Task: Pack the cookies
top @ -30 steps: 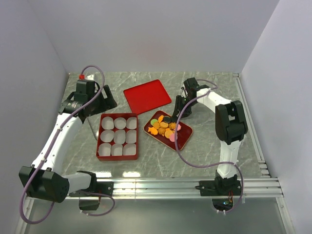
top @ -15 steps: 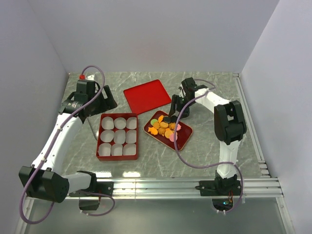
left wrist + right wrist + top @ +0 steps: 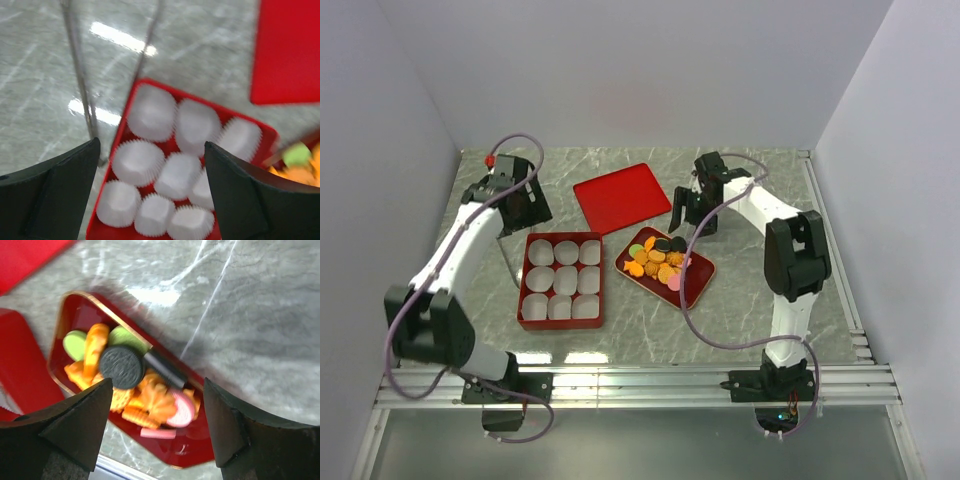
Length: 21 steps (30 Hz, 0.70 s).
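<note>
The cookies point(image 3: 660, 262) lie heaped in a red, gold-edged tray point(image 3: 699, 286) right of centre: orange, green, pink and black discs. In the right wrist view a black cookie point(image 3: 121, 366) tops the cookies and a pink one point(image 3: 182, 410) lies nearer. My right gripper point(image 3: 695, 208) hangs open over the tray's far end, nothing between its fingers point(image 3: 75, 425). A red box point(image 3: 527, 262) holding white paper cups point(image 3: 566, 253) sits left of the tray. My left gripper point(image 3: 520, 205) is open and empty above the box's far left corner; below it show the cups point(image 3: 150, 112).
A flat red lid point(image 3: 622, 196) lies behind the box and tray. Thin metal tongs point(image 3: 507, 265) rest on the marble just left of the box. White walls close in the table on three sides, and a rail runs along the near edge.
My right gripper has opened wider and drawn back slightly toward the far end of the tray. The left arm's elbow has swung up and inward; its gripper stays open near the box.
</note>
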Tool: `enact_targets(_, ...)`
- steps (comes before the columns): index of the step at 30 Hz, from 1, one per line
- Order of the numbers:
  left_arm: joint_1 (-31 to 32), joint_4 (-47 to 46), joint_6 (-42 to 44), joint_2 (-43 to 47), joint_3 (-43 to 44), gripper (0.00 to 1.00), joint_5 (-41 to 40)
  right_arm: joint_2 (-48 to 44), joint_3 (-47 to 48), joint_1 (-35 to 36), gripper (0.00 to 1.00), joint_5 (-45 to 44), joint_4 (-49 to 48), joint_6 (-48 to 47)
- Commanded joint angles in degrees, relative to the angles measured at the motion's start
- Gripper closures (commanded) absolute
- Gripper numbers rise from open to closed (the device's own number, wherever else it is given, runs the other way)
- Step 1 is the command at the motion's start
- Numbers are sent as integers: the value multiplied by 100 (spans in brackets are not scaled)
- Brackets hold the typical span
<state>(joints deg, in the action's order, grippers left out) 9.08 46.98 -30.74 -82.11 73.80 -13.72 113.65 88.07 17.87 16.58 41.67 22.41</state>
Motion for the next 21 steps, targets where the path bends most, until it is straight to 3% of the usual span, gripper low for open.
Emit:
enact_targets(1,-266,-136,156,-480,503,12,-378,-659,342,33,20,-172,201,-44)
enact_targets(4,-302,-286,393,-1122,1021,20,-588,-844,342,33,20,-155,306,-53)
enact_targets(10,-372,-295,806,-2405,1936,22,-966,-1081,368,41,20,-225,535,-114)
enact_targets(12,-398,-330,903,-2810,2094,22,-1028,-1116,412,15,20,-260,614,-132)
enact_targets(21,-662,-453,930,-3777,2279,42,-492,-1248,527,-29,20,-418,799,-211)
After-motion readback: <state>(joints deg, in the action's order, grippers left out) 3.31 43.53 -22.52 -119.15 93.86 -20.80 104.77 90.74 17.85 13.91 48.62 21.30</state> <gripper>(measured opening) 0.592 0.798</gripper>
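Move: The outer part of the tongs' right arm, bare beyond the red box's far-left corner, lies about 12 cm ahead of the left hand, 4 cm to its left and 15 cm below; the box's middle is some 8 cm back and 9 cm right, the flat red lid 19 cm ahead and 26 cm right. From the open right hand that tongs arm is roughly 51 cm left and 8 cm ahead; the cookie tray lies 8 cm back, 7 cm left, just below. The left hand sweeps forward about 10 cm and some 5 cm to its left while sinking, then drops nearly straight down over the tongs' right arm just past the box corner, about 12 cm lower in all, the wrist tipping its fingers some 20 degrees nearer to vertical and the jaws narrowing from wide open to a bit over half, with no grip on the metal yet to be seen. Meanwhile the right hand, still open and empty, lifts some 6 or 7 cm off the cookie tray and then hangs there. ##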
